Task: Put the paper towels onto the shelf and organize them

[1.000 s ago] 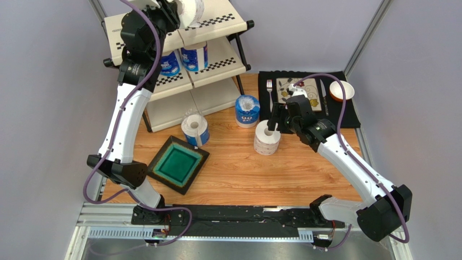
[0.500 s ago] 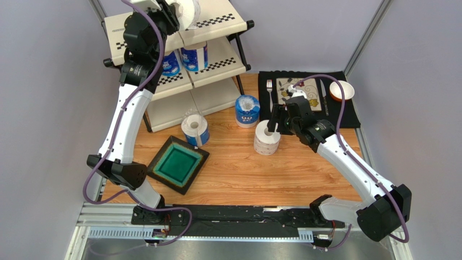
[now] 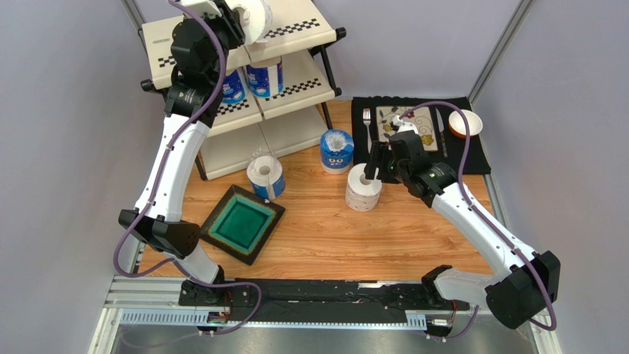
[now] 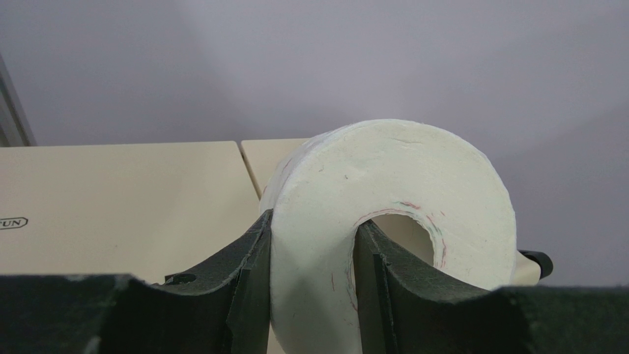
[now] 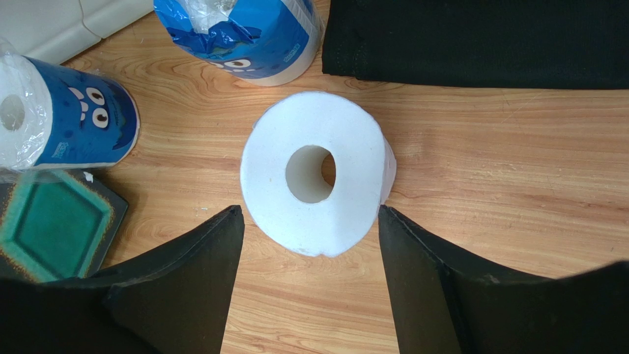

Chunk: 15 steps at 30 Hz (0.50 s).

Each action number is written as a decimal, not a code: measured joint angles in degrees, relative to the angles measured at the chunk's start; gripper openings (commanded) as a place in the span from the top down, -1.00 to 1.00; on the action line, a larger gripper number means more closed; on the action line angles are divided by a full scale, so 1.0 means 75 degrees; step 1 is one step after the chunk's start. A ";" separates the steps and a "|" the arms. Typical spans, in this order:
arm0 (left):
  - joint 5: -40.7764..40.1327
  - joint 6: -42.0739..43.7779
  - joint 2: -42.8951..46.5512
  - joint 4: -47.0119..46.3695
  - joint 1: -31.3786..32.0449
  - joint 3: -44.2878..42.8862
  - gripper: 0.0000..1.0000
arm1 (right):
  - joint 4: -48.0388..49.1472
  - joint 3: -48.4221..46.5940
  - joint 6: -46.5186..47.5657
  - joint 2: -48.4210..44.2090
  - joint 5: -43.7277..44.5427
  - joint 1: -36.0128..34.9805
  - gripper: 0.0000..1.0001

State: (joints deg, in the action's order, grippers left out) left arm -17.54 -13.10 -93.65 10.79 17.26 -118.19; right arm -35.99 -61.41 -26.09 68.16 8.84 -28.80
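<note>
My left gripper (image 3: 240, 18) is raised over the top tier of the shelf (image 3: 303, 29) and is shut on a plain white paper towel roll (image 3: 256, 15). In the left wrist view the gripper (image 4: 314, 223) pinches the wall of the roll (image 4: 413, 169), one finger outside and one in the core, above the cream shelf top (image 4: 118, 199). My right gripper (image 3: 375, 165) hangs open over a white roll (image 3: 364, 188) standing on the table. Its jaws (image 5: 310, 212) are above that roll (image 5: 269, 169) without touching. Two blue-wrapped rolls (image 3: 265, 77) (image 3: 231, 87) sit on the middle tier.
Two more blue-wrapped rolls stand on the wooden table (image 3: 337, 150) (image 3: 266, 177), also in the right wrist view (image 5: 251, 37) (image 5: 70, 122). A green square plate (image 3: 242, 223) lies front left. A black placemat (image 3: 472, 158) at the right holds a fork (image 3: 367, 122), knife (image 3: 438, 131) and small bowl (image 3: 465, 123).
The left gripper with its roll has shifted very slightly above the shelf top. The right arm has stayed still.
</note>
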 measured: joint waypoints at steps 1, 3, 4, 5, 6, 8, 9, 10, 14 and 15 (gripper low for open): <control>-0.0003 0.0003 0.0000 -0.0009 0.0000 0.0015 0.18 | 0.0000 0.0000 0.0000 0.0000 0.0000 0.0000 -0.41; -0.0023 0.0009 0.0009 -0.0055 0.0000 0.0093 0.10 | 0.0000 0.0000 0.0000 0.0000 -0.0003 0.0000 -0.41; -0.0026 0.0020 0.0026 -0.0073 0.0000 0.0160 0.07 | 0.0000 0.0000 0.0000 0.0000 -0.0003 0.0000 -0.41; -0.0032 0.0020 0.0044 -0.0128 0.0000 0.0242 0.00 | 0.0000 0.0000 0.0000 0.0000 -0.0003 0.0000 -0.41; -0.0038 0.0023 0.0055 -0.0189 0.0000 0.0283 -0.05 | 0.0000 0.0000 0.0000 0.0000 -0.0006 0.0000 -0.41; -0.0055 0.0029 0.0076 -0.0245 0.0000 0.0332 -0.21 | 0.0000 0.0000 0.0003 0.0000 -0.0006 0.0000 -0.41; -0.0055 0.0029 0.0087 -0.0271 -0.0003 0.0353 -0.24 | 0.0000 0.0000 0.0000 0.0003 -0.0009 0.0000 -0.41; -0.0055 0.0026 0.0099 -0.0277 -0.0012 0.0356 -0.28 | 0.0000 0.0000 0.0000 0.0006 -0.0017 0.0000 -0.41; -0.0047 -0.0003 0.0143 -0.0373 -0.0035 0.0356 -0.43 | 0.0015 0.0000 0.0000 0.0050 -0.0070 0.0000 -0.40; -0.0041 -0.0009 0.0152 -0.0402 -0.0055 0.0356 -0.44 | 0.0015 0.0000 0.0000 0.0073 -0.0082 0.0003 -0.40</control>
State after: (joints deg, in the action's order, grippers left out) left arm -17.85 -13.17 -92.51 7.77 16.84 -115.52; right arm -35.88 -61.41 -26.09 68.71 8.23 -28.77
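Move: The left hand still pinches the near-end wall of the white paper towel roll lying on its side; the roll's middle is about 5 cm ahead and 4 cm right, level with the hand. The top shelf's surface under the roll lies some 6 cm below the hand. On the middle shelf, some 22 cm lower, one printed roll is about 3 cm ahead and 6 cm right, another roughly 3 cm left. From the right hand, the held roll is about 20 cm ahead, 34 cm left and 36 cm higher. Down by barely 1 cm first, the left hand sets the held roll onto the top shelf, then opens its fingers from about half to roughly 70 percent, rising about as far again and edging half a centimetre left. The outer finger comes free of the roll's left side; the other stays inside the core, with the wrist practically unturned. ##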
